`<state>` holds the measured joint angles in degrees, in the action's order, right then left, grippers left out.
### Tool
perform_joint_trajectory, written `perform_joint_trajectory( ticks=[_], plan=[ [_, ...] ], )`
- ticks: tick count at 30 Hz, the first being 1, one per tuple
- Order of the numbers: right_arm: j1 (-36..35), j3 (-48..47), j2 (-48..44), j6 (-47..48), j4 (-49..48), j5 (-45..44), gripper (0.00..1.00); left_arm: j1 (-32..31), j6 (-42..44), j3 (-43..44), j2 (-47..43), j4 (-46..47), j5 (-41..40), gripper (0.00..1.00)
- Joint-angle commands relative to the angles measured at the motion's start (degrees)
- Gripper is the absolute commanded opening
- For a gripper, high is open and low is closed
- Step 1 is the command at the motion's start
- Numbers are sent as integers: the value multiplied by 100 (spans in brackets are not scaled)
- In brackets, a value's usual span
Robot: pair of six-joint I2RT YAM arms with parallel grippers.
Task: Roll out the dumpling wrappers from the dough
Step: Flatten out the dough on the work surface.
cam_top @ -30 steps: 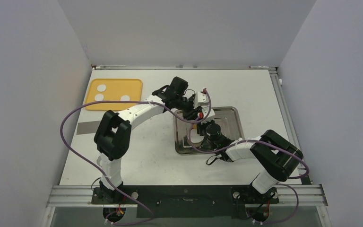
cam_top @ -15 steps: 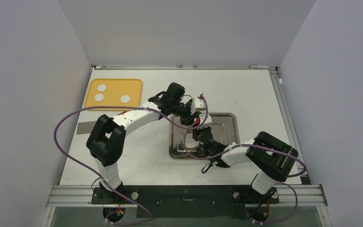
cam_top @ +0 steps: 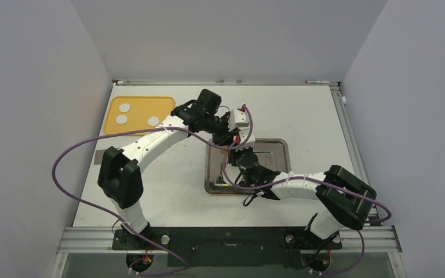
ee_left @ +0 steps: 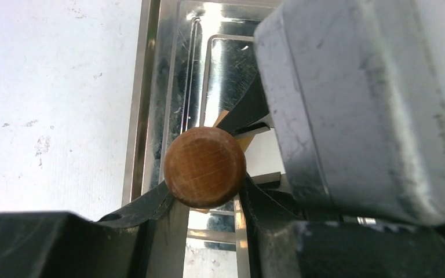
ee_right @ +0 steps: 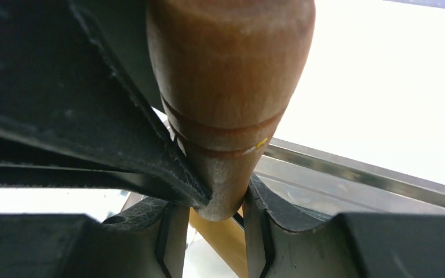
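Three small white dough rounds lie on a yellow board at the far left. A flattened wrapper shows partly under the grippers. Both grippers meet over a shiny metal tray at mid-table. My left gripper is shut on one wooden handle of a rolling pin, whose round end sits between the jaws of the left gripper. My right gripper is shut on the other, tapered handle of the rolling pin, as the right wrist view shows. The pin's body is mostly hidden by the grippers in the top view.
The tray's raised rim runs under the left gripper. Purple cables loop out from both arms. Grey walls close the table on the left, back and right.
Both grippers have moved left with the rolling pin held between them. The metal tray has shifted left under them. The left arm's elbow has swung left.
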<state>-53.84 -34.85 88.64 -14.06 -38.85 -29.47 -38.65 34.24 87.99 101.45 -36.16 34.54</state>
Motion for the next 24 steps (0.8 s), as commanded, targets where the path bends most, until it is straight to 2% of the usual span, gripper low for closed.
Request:
perform_joint_trajectory(
  ticks=[1, 2, 5, 7, 9, 11, 15, 19, 24],
  plan=[
    [29, -65, -360, 1226, 135, 1568, 8, -780, 646, 171, -222, -1241, 1059, 18],
    [90, -20, -437, 1242, 129, 1714, 8, -722, 594, 239, -260, -1292, 1147, 29],
    [297, 106, -620, 1231, 103, 2108, 8, -498, 492, 456, -411, -1472, 1537, 49],
    [452, 238, -737, 1193, -10, 2448, 8, -336, 525, 679, -506, -1681, 1861, 68],
    [611, 369, -849, 1141, -123, 2722, 8, -149, 634, 868, -565, -1964, 2112, 76],
    [727, 480, -938, 1129, -222, 2891, 8, 21, 717, 962, -638, -2172, 2252, 80],
    [895, 628, -907, 1143, -457, 3201, 8, 171, 834, 852, -754, -2220, 2292, 81],
    [1023, 720, -790, 1213, -695, 3594, 8, 328, 1139, 897, -791, -2621, 2676, 82],
    [1365, 803, -951, 1045, -856, 4250, 8, 891, 1710, 823, -1047, -3145, 2842, 82]
  ],
)
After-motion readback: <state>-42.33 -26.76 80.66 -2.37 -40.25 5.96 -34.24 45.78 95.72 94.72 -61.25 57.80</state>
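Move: The dough, a white disc in the metal tray, lies some 10 cm below the right hand, about 4 cm back and 2 cm to its left. The wooden roller, held by its handle, hangs about 5 cm below that hand, 4 cm left and 1 cm ahead. The tray's middle is about 4 cm right of the right hand, 2 cm back and 11 cm down. From the left hand, the dough is about 16 cm down, 4 cm back and 2 cm left. The roller's handle passes to the right hand alone: the left fingers open wide, come free of its upper end and draw back and up, about 8 cm each way, drifting a little left. Keeping its grip on the handle, the right hand pulls back some 3.5 cm, rising and going left a little, and swings about 25 degrees counter-clockwise; then it sinks again and eases right and slightly forward. ##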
